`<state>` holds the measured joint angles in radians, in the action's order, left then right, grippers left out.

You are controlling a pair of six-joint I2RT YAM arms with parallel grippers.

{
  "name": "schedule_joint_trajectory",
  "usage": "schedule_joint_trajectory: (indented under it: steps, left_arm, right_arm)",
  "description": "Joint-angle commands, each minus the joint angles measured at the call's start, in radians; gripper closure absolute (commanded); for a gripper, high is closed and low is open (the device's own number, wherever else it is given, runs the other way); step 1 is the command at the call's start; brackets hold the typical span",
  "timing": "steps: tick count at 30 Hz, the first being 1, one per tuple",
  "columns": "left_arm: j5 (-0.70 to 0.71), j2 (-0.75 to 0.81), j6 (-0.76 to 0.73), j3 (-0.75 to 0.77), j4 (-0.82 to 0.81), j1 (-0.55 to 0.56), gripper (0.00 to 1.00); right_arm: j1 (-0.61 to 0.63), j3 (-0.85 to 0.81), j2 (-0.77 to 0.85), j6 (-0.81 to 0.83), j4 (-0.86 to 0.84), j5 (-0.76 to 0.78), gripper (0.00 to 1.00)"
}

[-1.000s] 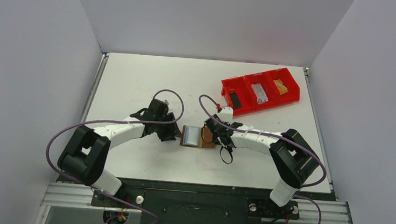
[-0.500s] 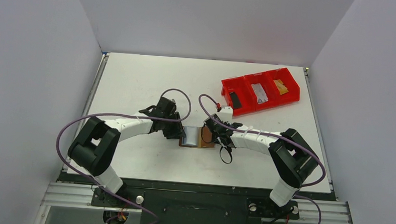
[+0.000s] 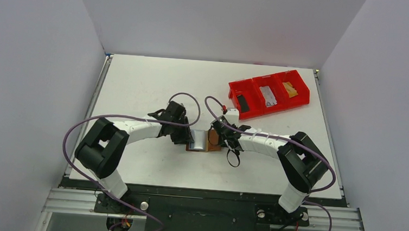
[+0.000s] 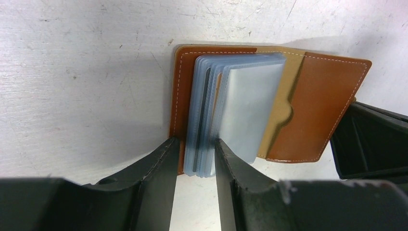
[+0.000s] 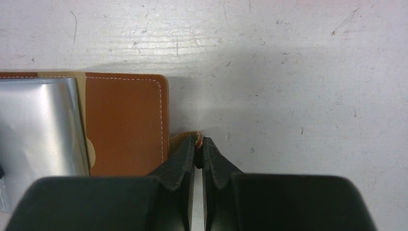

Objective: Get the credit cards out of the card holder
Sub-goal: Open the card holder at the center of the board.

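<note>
The brown card holder (image 3: 211, 143) lies open mid-table, its stack of pale grey-blue sleeves (image 4: 235, 110) fanned over the brown leather (image 4: 327, 106). My left gripper (image 4: 195, 156) has its fingers pressed on either side of the stack's near edge, together with the rim of the left cover. A thin dark edge (image 4: 194, 153) shows among the sleeves; the credit cards cannot otherwise be made out inside. My right gripper (image 5: 198, 140) is shut on the holder's small closing tab (image 5: 183, 137), pinning the right flap (image 5: 125, 125).
A red three-compartment bin (image 3: 268, 94) stands at the back right, holding a black flat piece (image 3: 242, 103), a silvery one (image 3: 269, 96) and a golden one (image 3: 289, 89). Grey walls flank the white table (image 3: 139, 84).
My left arm has swung right up to the holder and its jaws have narrowed around the sleeve stack. The right gripper has kept its hold on the tab.
</note>
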<state>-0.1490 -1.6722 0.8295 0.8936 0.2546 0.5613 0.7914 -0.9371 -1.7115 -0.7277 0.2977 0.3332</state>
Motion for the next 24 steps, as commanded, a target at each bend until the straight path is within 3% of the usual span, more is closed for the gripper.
schedule_joint_trajectory:
  steps: [1,3,6,8,10,17,24]
  left_arm:
    - [0.044,-0.015,0.023,-0.001,-0.006,0.011,0.70]
    - [0.050,-0.003,0.034,-0.013,-0.008,0.011,0.71]
    - [0.058,0.028,0.048,-0.036,-0.011,0.011,0.73]
    - [0.059,0.043,0.053,-0.046,-0.011,0.011,0.74]
    - [0.056,0.055,0.056,-0.053,-0.013,0.011,0.74]
    - [0.036,0.066,0.050,-0.048,-0.026,0.012,0.74]
    - [0.065,0.117,0.071,-0.062,-0.008,-0.002,0.70]
  right_arm:
    - [-0.004,-0.062,0.039,0.010,-0.012,-0.065,0.99]
    - [-0.009,-0.089,0.066,0.018,0.016,-0.070,0.89]
    - [-0.009,-0.122,0.103,0.030,0.068,-0.064,0.62]
    - [-0.009,-0.147,0.132,0.033,0.098,-0.060,0.51]
    - [-0.009,-0.175,0.166,0.034,0.135,-0.056,0.46]
    - [0.074,-0.278,0.241,0.045,0.180,-0.065,0.43]
    - [0.126,-0.299,0.128,0.018,0.115,-0.163,0.44]
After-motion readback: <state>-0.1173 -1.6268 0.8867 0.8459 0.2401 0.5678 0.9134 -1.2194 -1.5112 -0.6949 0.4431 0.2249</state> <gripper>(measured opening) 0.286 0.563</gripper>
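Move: The card holder lies open on the board, its middle about 8 cm to the left of my right hand, level with it and roughly 1 cm below; this hand still pinches the closing strap at the cover's outer edge. The red tray is some 22 cm ahead of it and 19 cm to its right. From my left hand, at the sleeves' left edge, the holder's middle is about 5 cm right, 1 cm ahead and 1 cm lower, the strap about 13 cm right and level. My right fingers spread wide and let go of the strap as that hand lifts, first almost straight up, then swinging left and slightly back over the open holder: about 16 cm up and 9 cm left in all, rolling its left side up some 15 degrees. My left hand stays low, its fingertips still resting on the left edge of the sleeves. ##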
